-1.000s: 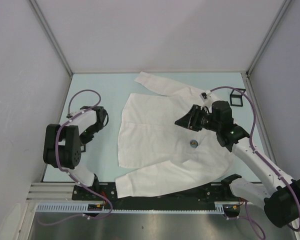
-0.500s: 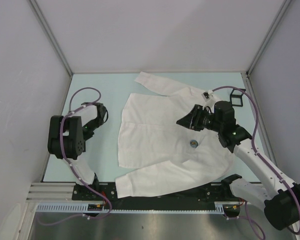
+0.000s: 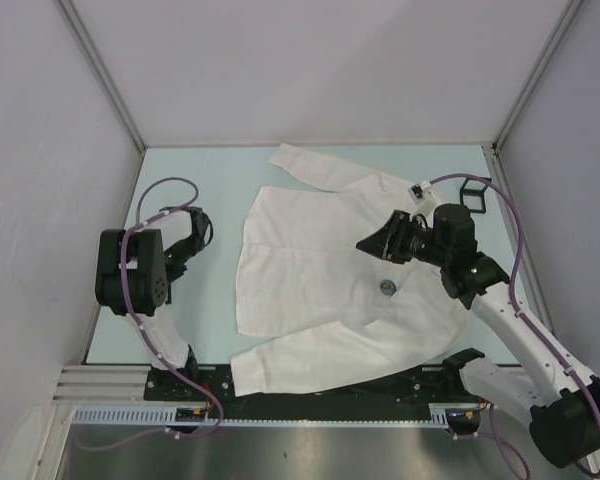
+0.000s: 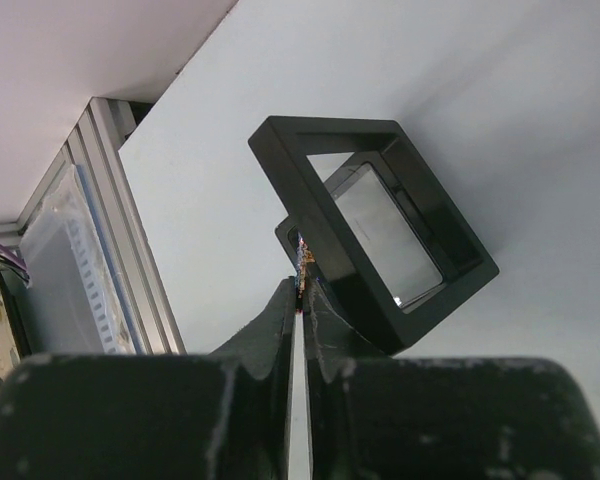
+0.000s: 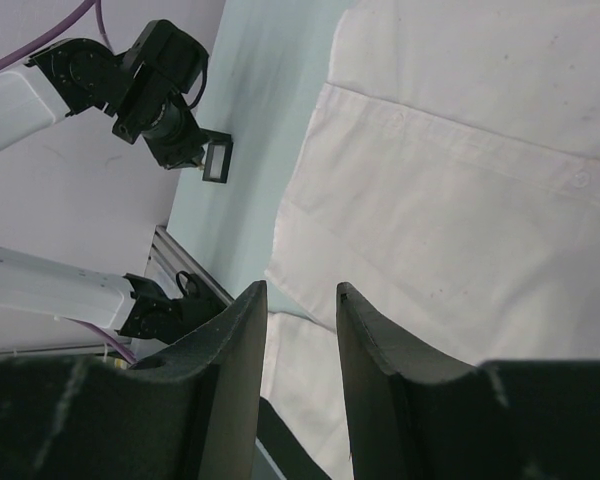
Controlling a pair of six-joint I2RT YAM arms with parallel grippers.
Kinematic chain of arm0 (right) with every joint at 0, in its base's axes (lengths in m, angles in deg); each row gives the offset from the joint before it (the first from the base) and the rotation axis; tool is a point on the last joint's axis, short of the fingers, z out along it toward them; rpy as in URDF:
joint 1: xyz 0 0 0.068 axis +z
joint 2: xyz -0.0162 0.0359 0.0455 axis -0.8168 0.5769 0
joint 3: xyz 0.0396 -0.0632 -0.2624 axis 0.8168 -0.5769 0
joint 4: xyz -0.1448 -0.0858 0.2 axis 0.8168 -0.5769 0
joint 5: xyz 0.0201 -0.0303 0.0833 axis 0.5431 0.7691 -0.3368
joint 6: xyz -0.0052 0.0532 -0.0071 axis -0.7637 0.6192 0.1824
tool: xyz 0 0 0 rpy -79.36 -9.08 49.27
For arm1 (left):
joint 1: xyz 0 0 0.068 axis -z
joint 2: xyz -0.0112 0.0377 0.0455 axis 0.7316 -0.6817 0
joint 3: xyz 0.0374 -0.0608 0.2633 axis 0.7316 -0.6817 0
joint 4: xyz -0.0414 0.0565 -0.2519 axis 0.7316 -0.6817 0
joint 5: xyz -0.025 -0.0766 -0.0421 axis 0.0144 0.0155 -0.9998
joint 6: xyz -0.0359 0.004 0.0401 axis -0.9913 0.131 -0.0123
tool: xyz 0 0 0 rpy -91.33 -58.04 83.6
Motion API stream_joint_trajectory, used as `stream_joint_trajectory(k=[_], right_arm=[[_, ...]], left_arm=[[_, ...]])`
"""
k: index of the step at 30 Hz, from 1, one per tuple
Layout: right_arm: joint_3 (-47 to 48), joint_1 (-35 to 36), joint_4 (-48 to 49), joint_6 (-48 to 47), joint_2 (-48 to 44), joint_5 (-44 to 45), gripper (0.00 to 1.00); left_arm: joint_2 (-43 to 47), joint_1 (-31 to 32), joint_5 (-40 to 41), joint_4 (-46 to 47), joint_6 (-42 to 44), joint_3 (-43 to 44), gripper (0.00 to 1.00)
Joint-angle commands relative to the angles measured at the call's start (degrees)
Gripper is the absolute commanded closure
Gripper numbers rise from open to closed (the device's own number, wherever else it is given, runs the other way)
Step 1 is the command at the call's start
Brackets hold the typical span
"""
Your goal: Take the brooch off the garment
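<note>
The garment [image 3: 320, 275] is a large white shirt lying flat mid-table; it also fills the right wrist view [image 5: 460, 200]. The brooch [image 3: 387, 288], small and round, sits on its right front. My right gripper [image 3: 364, 243] is open and empty, hovering over the shirt just up-left of the brooch; its jaws [image 5: 300, 288] stand apart. The brooch is outside both wrist views. My left gripper [image 3: 172, 266] is off the shirt at the table's left, and its jaws [image 4: 302, 285] are shut on the corner of a small black frame case [image 4: 375, 225], also in the right wrist view [image 5: 216, 160].
A second black frame [image 3: 472, 192] lies at the back right by the shirt's collar. The metal rail [image 4: 130, 260] runs along the near edge close to the left gripper. Grey walls enclose the table.
The left arm's elbow swung up and inward, then held still. The right gripper drifted slightly right over the shirt, still open. The shirt and brooch have not moved.
</note>
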Motion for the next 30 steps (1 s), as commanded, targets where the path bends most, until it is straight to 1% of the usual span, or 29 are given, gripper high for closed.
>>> stream_joint_trajectory(k=[1, 14, 15, 16, 17, 22, 24, 27, 28, 30], right_arm=[[2.58, -0.24, 0.21, -1.07, -1.67, -1.30, 0.61], [2.58, -0.60, -0.49, -0.63, -3.70, -0.86, 0.61], [2.58, -0.60, -0.49, -0.54, -3.61, -0.95, 0.61], [2.58, -0.51, -0.23, -0.54, -3.52, -1.04, 0.61], [2.67, -0.59, -0.14, -0.45, -3.52, -1.04, 0.61], [2.58, -0.51, 0.03, -0.36, -3.17, -1.21, 0.61], [2.58, -0.42, -0.05, -0.28, -3.00, -1.30, 0.61], [2.58, -0.16, 0.03, -0.27, -3.08, -1.21, 0.61], [2.58, -0.16, 0.12, -0.19, -3.17, -1.21, 0.61], [2.58, 0.02, 0.30, -0.10, -3.08, -1.30, 0.61]], left_arm=[[-0.36, -0.42, 0.11, 1.04, 1.06, -0.41, 0.91], [-1.77, -0.51, 0.72, -0.37, -0.34, -0.06, 0.91], [-1.59, -0.51, 0.81, -0.63, -0.61, -0.15, 0.89], [-1.33, -0.51, 0.90, -0.72, -0.70, -0.24, 0.82], [-1.24, -0.51, 0.90, -0.81, -0.78, -0.32, 0.80], [-0.36, -0.51, 2.04, -2.12, -2.19, -0.41, 0.68], [0.43, -0.51, 2.57, -3.35, -3.33, -0.41, 0.66], [2.53, -0.51, 2.39, -3.45, -3.69, -0.85, 0.57], [2.98, -0.51, 2.39, -3.27, -3.60, -1.11, 0.52], [4.38, -0.42, 1.96, -3.01, -3.25, -1.55, 0.46]])
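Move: The left hand holds the brooch at the near side of the black frame. The frame's middle lies about 2 cm ahead of this hand, 1 cm to its left and 3 cm below. The garment's left edge runs some 21 cm to the hand's right, about 3 cm ahead and 5 cm below. From the idle right hand, the black frame lies roughly 58 cm to its left, about level with it and some 21 cm below. Down a little first, under 1 cm, the left hand settles the brooch against the black frame, easing slightly back. Then its fingers spread from nearly shut to about half open, letting go of the brooch as the hand draws back towards the base, about 1 cm in all, and begins to rise again. The wrist hardly tilts. ##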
